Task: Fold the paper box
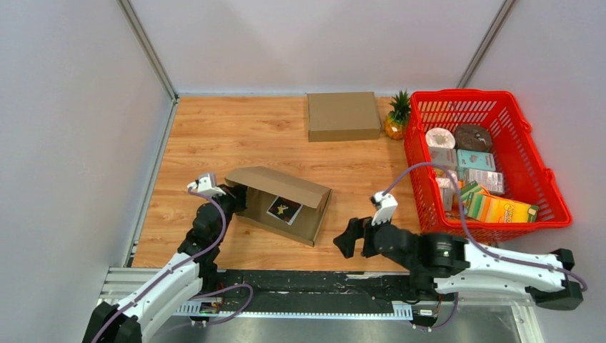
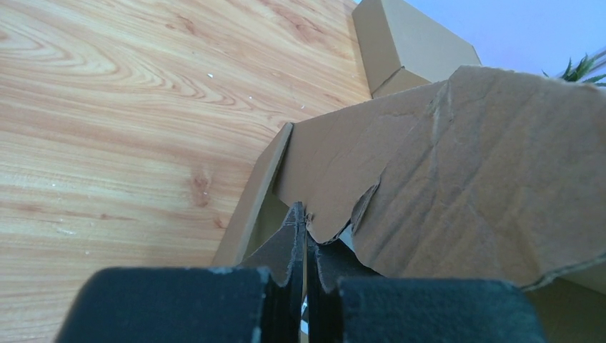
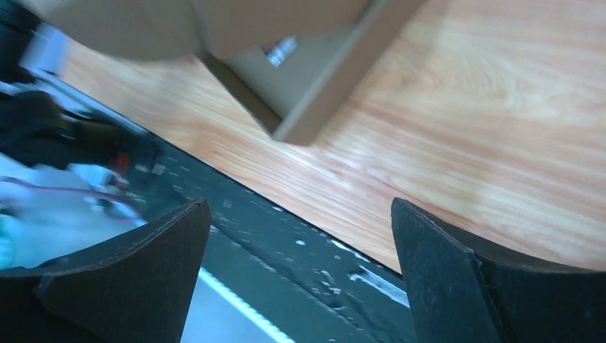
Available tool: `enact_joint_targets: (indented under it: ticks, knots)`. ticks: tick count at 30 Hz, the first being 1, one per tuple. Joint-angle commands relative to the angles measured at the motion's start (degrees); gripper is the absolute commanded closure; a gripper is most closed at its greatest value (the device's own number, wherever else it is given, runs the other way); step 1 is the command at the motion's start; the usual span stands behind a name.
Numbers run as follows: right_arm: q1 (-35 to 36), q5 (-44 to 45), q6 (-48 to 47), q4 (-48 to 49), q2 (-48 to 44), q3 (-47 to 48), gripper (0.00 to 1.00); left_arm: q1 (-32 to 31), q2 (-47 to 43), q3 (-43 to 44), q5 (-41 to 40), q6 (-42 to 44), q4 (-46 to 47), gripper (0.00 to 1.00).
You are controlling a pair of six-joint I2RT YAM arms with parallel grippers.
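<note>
The brown paper box (image 1: 282, 187) lies on the wooden table with its lid flap raised and a dark sticker inside. My left gripper (image 1: 230, 193) is at the box's left end. In the left wrist view the box (image 2: 464, 179) fills the right side, and my left gripper (image 2: 306, 221) is pinched shut on the edge of a creased cardboard flap. My right gripper (image 1: 345, 243) is open and empty, just right of the box's near right corner and apart from it. In the right wrist view the gripper (image 3: 296, 204) is spread wide, with the box's corner (image 3: 314, 78) above it.
A second closed cardboard box (image 1: 343, 116) lies at the back centre, also in the left wrist view (image 2: 407, 43). A small pineapple (image 1: 396, 118) stands beside it. A red basket (image 1: 486, 94) full of groceries sits at the right. A black rail (image 1: 307, 282) runs along the near edge.
</note>
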Motion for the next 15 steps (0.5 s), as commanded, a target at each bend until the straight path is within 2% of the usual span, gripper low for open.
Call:
enact_joint_targets:
  ticks: [1,4,5,7,8,9,10,11,12,13,14,15]
  knots:
    - [-6.43,-10.47,-5.09,-3.39,-2.03,13.67,0.0,-0.15,-1.03,-1.86,0.26,-0.77,-6.79,0.99]
    - [-10.03,-13.62,-14.32,-0.4,5.43,22.72,0.0,-0.06,-3.22,0.24,-0.36,-5.6,-15.65,0.94]
    - [-11.87,-15.38,-17.48,-0.39,7.89,25.19,0.0,-0.06,-4.01,1.9,0.07,-7.09,-22.21,0.91]
    - [-18.72,-23.71,-19.17,1.01,16.33,32.13,0.0,-0.06,-7.44,4.19,1.3,-10.87,-30.4,0.88]
    - [-21.35,-27.49,-19.44,1.72,19.57,33.81,0.0,-0.06,-8.75,6.82,2.53,-12.02,-39.76,0.81]
    - [-25.3,-35.7,-18.4,2.33,25.44,37.39,0.0,-0.06,-11.55,8.41,3.15,-15.86,-45.33,0.74]
    - [-26.2,-38.66,-18.13,3.38,29.06,38.82,0.0,-0.06,-12.97,10.25,3.24,-18.25,-51.48,0.64]
    - [-26.39,-41.12,-18.3,4.0,31.97,40.57,0.0,-0.06,-14.47,14.01,3.33,-20.53,-63.29,0.6]
    - [-26.3,-46.28,-18.21,4.62,34.52,41.9,0.0,-0.15,-17.35,15.7,3.24,-24.56,-68.45,0.57]
    - [-26.13,-48.6,-17.78,6.54,38.99,42.69,0.0,-0.06,-18.95,17.02,3.76,-25.99,-72.94,0.54]
    - [-25.87,-50.27,-17.16,8.56,40.34,42.0,0.01,-0.06,-20.88,19.56,4.73,-27.4,-80.55,0.54]
    - [-25.51,-52.2,-16.11,10.93,41.39,41.13,0.01,-0.06,-24.9,20.98,5.26,-28.63,-84.2,0.54]
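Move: The right hand, open near the table's front edge, has the middle of the half-folded lid about 19 cm ahead and 17 cm to its left, slightly below its own height. The tray lies under the lid, roughly 17 cm ahead, 16 cm left and 10 cm down, with the pocket card on its floor about 18 cm ahead, 17 cm left and 12 cm down. For the left hand, the lid's middle is some 4 cm ahead and 9 cm to the right, about level. The left hand's shut fingertips come free of the torn flap at the lid's left end: they spread to nearly half open as the hand backs off about 7 cm, sinks a few centimetres and tips down some 25 degrees. The right hand, wide open, shoots up about 17 cm, then swings left and forward over the lid, just starting to sink. ##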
